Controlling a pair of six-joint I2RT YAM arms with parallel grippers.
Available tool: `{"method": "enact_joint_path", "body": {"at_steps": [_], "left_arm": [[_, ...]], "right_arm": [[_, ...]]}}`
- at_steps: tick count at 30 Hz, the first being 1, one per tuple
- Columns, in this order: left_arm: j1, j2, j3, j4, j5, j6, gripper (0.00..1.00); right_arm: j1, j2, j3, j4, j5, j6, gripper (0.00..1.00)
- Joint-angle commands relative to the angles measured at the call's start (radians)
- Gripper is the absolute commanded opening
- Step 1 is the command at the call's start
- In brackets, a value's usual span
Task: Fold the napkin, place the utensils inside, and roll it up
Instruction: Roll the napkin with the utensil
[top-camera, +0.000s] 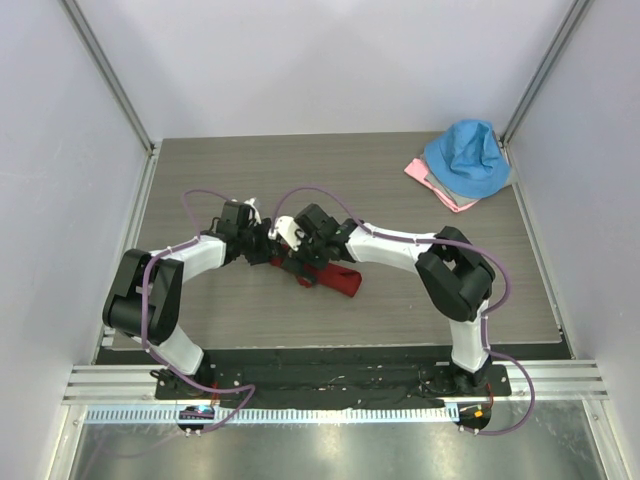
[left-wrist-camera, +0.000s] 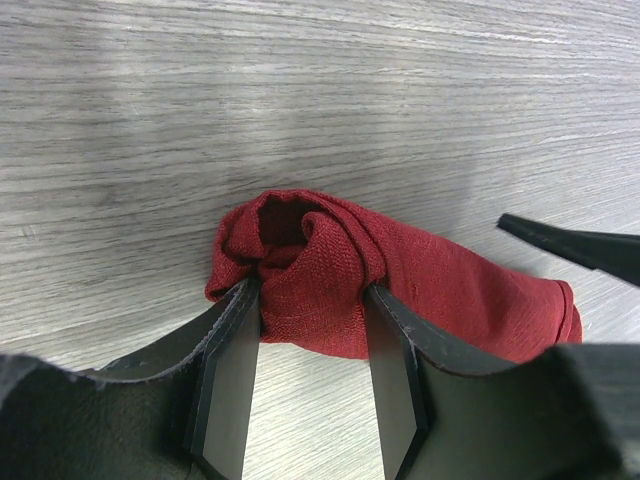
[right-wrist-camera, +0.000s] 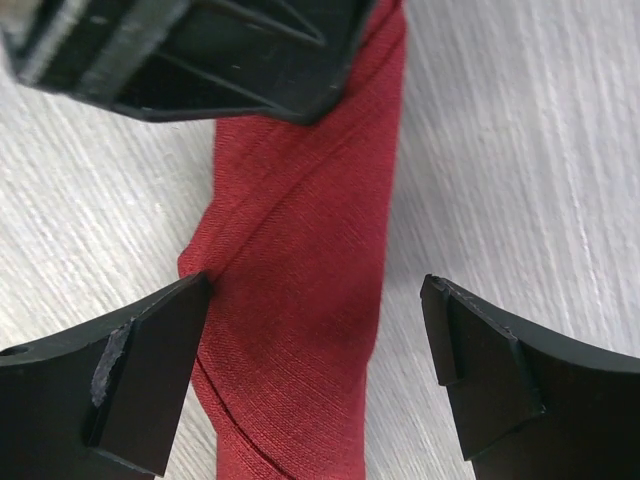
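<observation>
The dark red napkin (top-camera: 337, 279) lies on the table as a tight roll, running from the centre toward the lower right. My left gripper (left-wrist-camera: 312, 300) is partly closed on the bunched left end of the napkin (left-wrist-camera: 330, 270), with cloth pressed between both fingers. My right gripper (right-wrist-camera: 315, 290) is open and straddles the middle of the napkin (right-wrist-camera: 300, 300). Its left fingertip (right-wrist-camera: 185, 300) touches the cloth, and its right fingertip stands clear of it. In the top view the left gripper (top-camera: 272, 252) and the right gripper (top-camera: 300, 264) meet over the roll. The utensils are hidden.
A bright blue cloth (top-camera: 465, 158) lies heaped on a pale pink cloth (top-camera: 428, 178) at the table's far right corner. White walls with metal posts close in the table on three sides. The arm bases stand on a black plate (top-camera: 330, 372) at the near edge.
</observation>
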Motion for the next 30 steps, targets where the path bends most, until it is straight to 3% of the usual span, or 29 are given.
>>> {"method": "enact_joint_path", "body": {"at_steps": [1,12,18,27,30], "left_arm": [[-0.007,-0.011,0.017,-0.051,-0.024,0.018,0.49],[-0.007,-0.005,0.026,-0.062,-0.027,0.015,0.50],[-0.007,-0.040,0.045,-0.099,-0.057,0.013,0.66],[0.065,-0.158,0.042,-0.205,-0.131,-0.010,0.98],[0.087,-0.198,0.045,-0.215,-0.137,-0.016,1.00]], "right_arm": [[0.003,0.005,0.032,0.019,-0.078,0.002,0.97],[0.003,0.048,0.027,0.003,-0.056,0.085,0.89],[-0.018,0.098,0.046,-0.026,0.017,0.158,0.63],[-0.142,0.082,0.010,-0.010,0.140,0.298,0.48],[-0.191,0.084,0.001,-0.007,0.175,0.338,0.47]]}}
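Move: The left hand still grips the napkin roll's left end; the roll's middle lies about 10 cm to that hand's right, 3 cm back and 1 cm below. The open right hand straddles the roll, its middle some 3 cm to the right, 1 cm back and 2 cm below; from this hand the held left end is roughly 6 cm left and 2 cm ahead, about 1 cm lower. Right fingers sink 2 cm, pinch the napkin roll, swing it forward-right, 20 degrees clockwise; left hand releases leftward. ##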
